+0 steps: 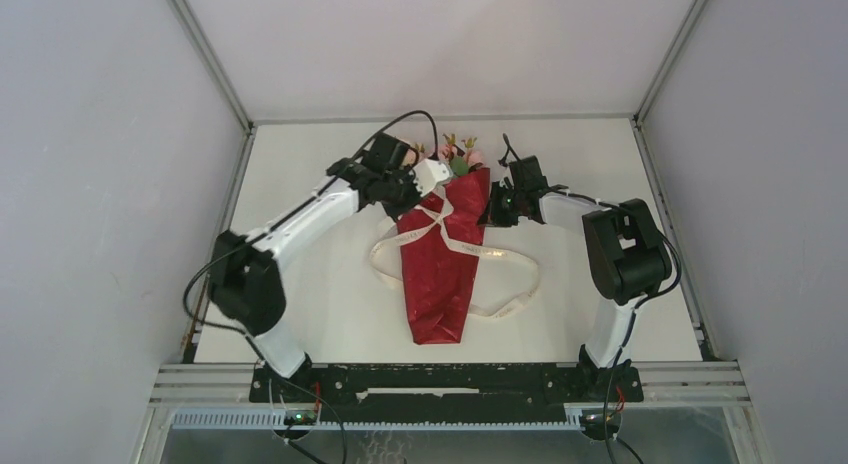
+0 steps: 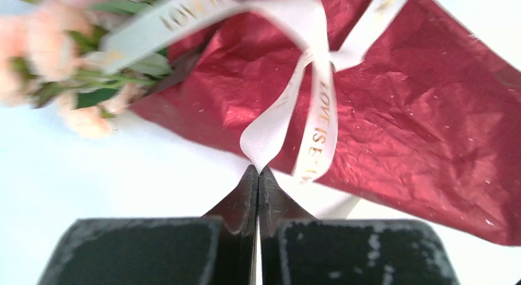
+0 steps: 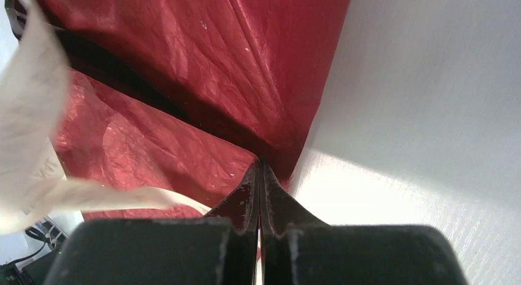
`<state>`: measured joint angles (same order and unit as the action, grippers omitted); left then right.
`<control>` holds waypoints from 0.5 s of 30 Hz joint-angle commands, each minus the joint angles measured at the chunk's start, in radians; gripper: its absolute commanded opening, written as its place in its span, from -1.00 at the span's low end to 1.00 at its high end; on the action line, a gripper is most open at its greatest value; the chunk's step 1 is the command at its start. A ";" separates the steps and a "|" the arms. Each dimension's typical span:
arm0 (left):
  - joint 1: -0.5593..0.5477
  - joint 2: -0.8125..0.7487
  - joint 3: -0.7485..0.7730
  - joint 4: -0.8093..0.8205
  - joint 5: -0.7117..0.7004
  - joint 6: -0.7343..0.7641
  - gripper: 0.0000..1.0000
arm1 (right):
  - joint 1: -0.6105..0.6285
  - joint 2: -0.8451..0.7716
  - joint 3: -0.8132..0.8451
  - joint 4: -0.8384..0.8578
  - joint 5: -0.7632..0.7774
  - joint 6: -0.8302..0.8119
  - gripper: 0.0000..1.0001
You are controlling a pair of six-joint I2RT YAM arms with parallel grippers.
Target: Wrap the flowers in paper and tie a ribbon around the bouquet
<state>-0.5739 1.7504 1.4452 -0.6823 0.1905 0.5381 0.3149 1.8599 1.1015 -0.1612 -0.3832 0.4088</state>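
The bouquet lies along the middle of the table, a tapered cone of deep red crinkly paper with pale-pink flowers at its far end. A cream ribbon with gold lettering crosses over the cone and loops out on both sides. My left gripper is at the cone's upper left edge, and the left wrist view shows it shut on a fold of the ribbon in front of the paper and flowers. My right gripper is at the cone's upper right edge, shut on the paper's rim, with the ribbon to its left.
The white table is closed in by grey walls on three sides, with metal rails along the corners. A black mounting bar carrying both arm bases runs along the near edge. A loose ribbon loop lies right of the cone's narrow end.
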 commanded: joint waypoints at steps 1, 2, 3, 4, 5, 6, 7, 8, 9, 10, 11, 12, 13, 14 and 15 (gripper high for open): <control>-0.004 -0.185 -0.021 -0.071 0.024 0.071 -0.99 | -0.002 0.005 0.008 0.000 -0.001 -0.024 -1.00; -0.004 -0.202 -0.027 -0.096 0.023 0.081 -0.98 | -0.003 0.006 0.008 0.000 -0.001 -0.026 -1.00; -0.006 -0.217 -0.035 -0.119 0.017 0.093 -0.97 | -0.002 0.007 0.009 -0.001 -0.002 -0.028 -1.00; -0.007 -0.231 -0.047 -0.141 0.006 0.102 -0.96 | -0.003 0.008 0.009 0.000 -0.004 -0.027 -1.00; -0.008 -0.247 -0.066 -0.157 -0.006 0.118 -0.94 | -0.002 0.008 0.009 0.001 -0.006 -0.028 -1.00; -0.009 -0.259 -0.087 -0.168 -0.020 0.133 -0.93 | -0.002 0.010 0.010 0.001 -0.007 -0.029 -1.00; -0.009 -0.269 -0.119 -0.171 -0.036 0.150 -0.92 | -0.002 0.010 0.008 0.000 -0.010 -0.030 -1.00; -0.008 -0.278 -0.156 -0.166 -0.067 0.170 -0.89 | -0.002 0.012 0.009 0.002 -0.012 -0.028 -1.00; -0.009 -0.285 -0.191 -0.154 -0.094 0.186 -0.86 | -0.002 0.013 0.009 0.003 -0.015 -0.028 -1.00; -0.008 -0.289 -0.228 -0.140 -0.130 0.201 -0.84 | -0.002 0.014 0.010 0.006 -0.019 -0.027 -1.00; -0.009 -0.291 -0.260 -0.123 -0.162 0.214 -0.79 | -0.003 0.016 0.009 0.007 -0.023 -0.027 -1.00; -0.009 -0.292 -0.290 -0.109 -0.199 0.225 -0.73 | -0.003 0.016 0.009 0.008 -0.025 -0.027 -1.00; -0.008 -0.294 -0.309 -0.098 -0.237 0.239 -0.64 | -0.001 0.017 0.010 0.007 -0.027 -0.026 -1.00; -0.008 -0.296 -0.317 -0.089 -0.266 0.251 -0.48 | -0.001 0.018 0.010 0.009 -0.029 -0.026 -1.00; -0.008 -0.302 -0.320 -0.079 -0.281 0.258 -0.29 | 0.000 0.018 0.011 0.007 -0.030 -0.027 -1.00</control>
<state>-0.5789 1.4742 1.1603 -0.7967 0.0460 0.7174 0.3149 1.8706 1.1015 -0.1623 -0.3958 0.4023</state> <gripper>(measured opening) 0.240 0.006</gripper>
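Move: The place I carry the ribbon end to, the left ribbon loop on the table beside the paper, lies about 9 cm left of my left hand, 6 cm back and 11 cm below. The ribbon crossing is about 3 cm right, 1 cm ahead and 8 cm below; the blooms are some 15 cm ahead, 3 cm right and 8 cm below. From my right hand, already at the paper's right edge, the loop is about 26 cm left, 9 cm back and 2 cm lower. I swing my left hand over in an arc, first lifting the pinched ribbon about 7 cm, then sinking some 8 cm while I keep travelling left and back, roughly 10 cm in all, off the paper's left side. Coming down, I roll the wrist a little, left side rising, and part the fingers to let the ribbon go. My right hand stays shut on the paper's right edge. ##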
